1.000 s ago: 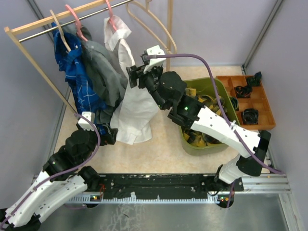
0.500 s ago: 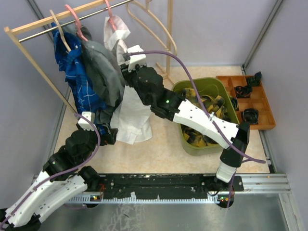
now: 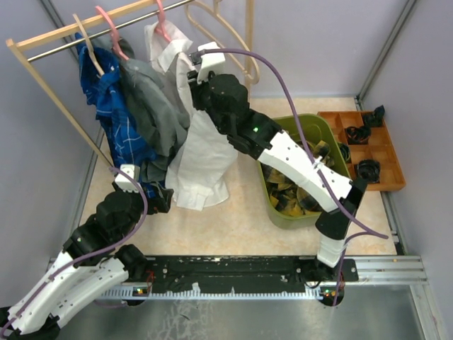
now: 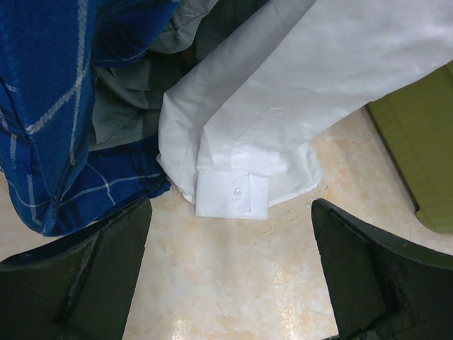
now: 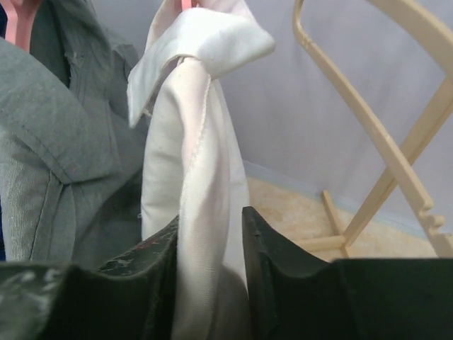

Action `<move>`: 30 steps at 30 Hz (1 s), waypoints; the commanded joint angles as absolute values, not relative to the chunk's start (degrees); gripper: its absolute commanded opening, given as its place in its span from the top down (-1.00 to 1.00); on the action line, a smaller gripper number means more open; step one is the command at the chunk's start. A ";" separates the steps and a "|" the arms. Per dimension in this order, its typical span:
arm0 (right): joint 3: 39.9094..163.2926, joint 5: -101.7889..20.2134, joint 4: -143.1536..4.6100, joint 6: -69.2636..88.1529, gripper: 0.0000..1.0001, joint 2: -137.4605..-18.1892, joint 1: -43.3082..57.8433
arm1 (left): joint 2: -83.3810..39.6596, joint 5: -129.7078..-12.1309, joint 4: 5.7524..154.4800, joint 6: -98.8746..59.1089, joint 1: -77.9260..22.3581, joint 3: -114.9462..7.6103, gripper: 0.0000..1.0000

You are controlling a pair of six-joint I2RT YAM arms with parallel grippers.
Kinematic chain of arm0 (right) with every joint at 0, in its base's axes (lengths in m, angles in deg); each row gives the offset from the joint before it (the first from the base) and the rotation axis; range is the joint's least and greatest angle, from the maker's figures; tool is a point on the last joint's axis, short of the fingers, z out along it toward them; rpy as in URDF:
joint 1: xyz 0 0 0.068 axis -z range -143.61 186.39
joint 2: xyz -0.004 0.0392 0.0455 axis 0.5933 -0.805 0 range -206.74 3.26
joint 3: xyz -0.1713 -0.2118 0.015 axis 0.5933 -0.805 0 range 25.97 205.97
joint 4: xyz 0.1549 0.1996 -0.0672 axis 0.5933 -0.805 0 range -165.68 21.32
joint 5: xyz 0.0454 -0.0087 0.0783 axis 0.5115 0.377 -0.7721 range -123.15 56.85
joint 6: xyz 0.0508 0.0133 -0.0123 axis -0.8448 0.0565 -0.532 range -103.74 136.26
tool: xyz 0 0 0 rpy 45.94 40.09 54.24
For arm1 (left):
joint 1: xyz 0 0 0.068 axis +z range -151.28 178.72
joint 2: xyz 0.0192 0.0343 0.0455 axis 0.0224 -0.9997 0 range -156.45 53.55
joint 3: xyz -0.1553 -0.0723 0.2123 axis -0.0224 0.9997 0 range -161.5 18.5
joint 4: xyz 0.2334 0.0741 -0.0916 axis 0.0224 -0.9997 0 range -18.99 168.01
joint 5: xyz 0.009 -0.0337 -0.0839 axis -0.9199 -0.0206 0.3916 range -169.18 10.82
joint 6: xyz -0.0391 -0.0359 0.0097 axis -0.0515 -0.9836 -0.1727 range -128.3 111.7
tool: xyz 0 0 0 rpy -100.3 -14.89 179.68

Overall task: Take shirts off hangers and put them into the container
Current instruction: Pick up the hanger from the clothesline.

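A white shirt hangs from a pink hanger on the rack. My right gripper is shut on a fold of that white shirt just below the collar, with the cloth pinched between both fingers. A grey shirt and a blue checked shirt hang to its left. My left gripper is open low over the floor, in front of the white shirt's cuff, holding nothing. The olive-green container at the right holds a yellow-and-black plaid shirt.
The wooden rack frame with its metal rod spans the back left. Empty pale hangers hang at the rod's right end. An orange compartment tray lies right of the container. Grey walls close in the sides.
My right gripper moved toward the rack to the white shirt's collar and closed on the cloth; the shirt shifted with it. The left arm has not moved.
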State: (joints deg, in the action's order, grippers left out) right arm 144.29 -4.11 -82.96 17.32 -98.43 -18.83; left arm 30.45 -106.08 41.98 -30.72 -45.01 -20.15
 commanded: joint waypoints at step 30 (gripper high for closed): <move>122.28 -5.86 -42.97 16.00 1.00 -88.48 -18.68 | 30.42 -106.33 42.91 -30.49 -44.70 -20.52 -0.99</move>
State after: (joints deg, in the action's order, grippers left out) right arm 119.37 -5.46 -51.40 17.54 -92.77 -18.81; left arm 30.45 -106.12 41.98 -30.74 -44.90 -20.15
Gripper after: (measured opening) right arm 0.080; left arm 0.996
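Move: The white shirt's near shoulder, draped over its hanger's end, is already between the right hand's part-open fingers, about 3 cm below the hand and 1 cm ahead and left. The pink hanger's neck is some 7 cm ahead, 5 cm left and 8 cm above; the grey shirt's middle lies 3 cm ahead, 11 cm left and lower; the empty wooden hanger is roughly 8 cm ahead and 8 cm right. From the left hand the shoulder is about 19 cm ahead, 7 cm right and 22 cm higher. Down first: the right hand sinks about 5 cm along the white shirt's near shoulder while its half-open fingers shut and pinch the cloth, with the hanger's end inside. It then comes back up some 2 cm holding on, its wrist rolling its left side up and tipping the fingers up, some 10 degrees in all. ##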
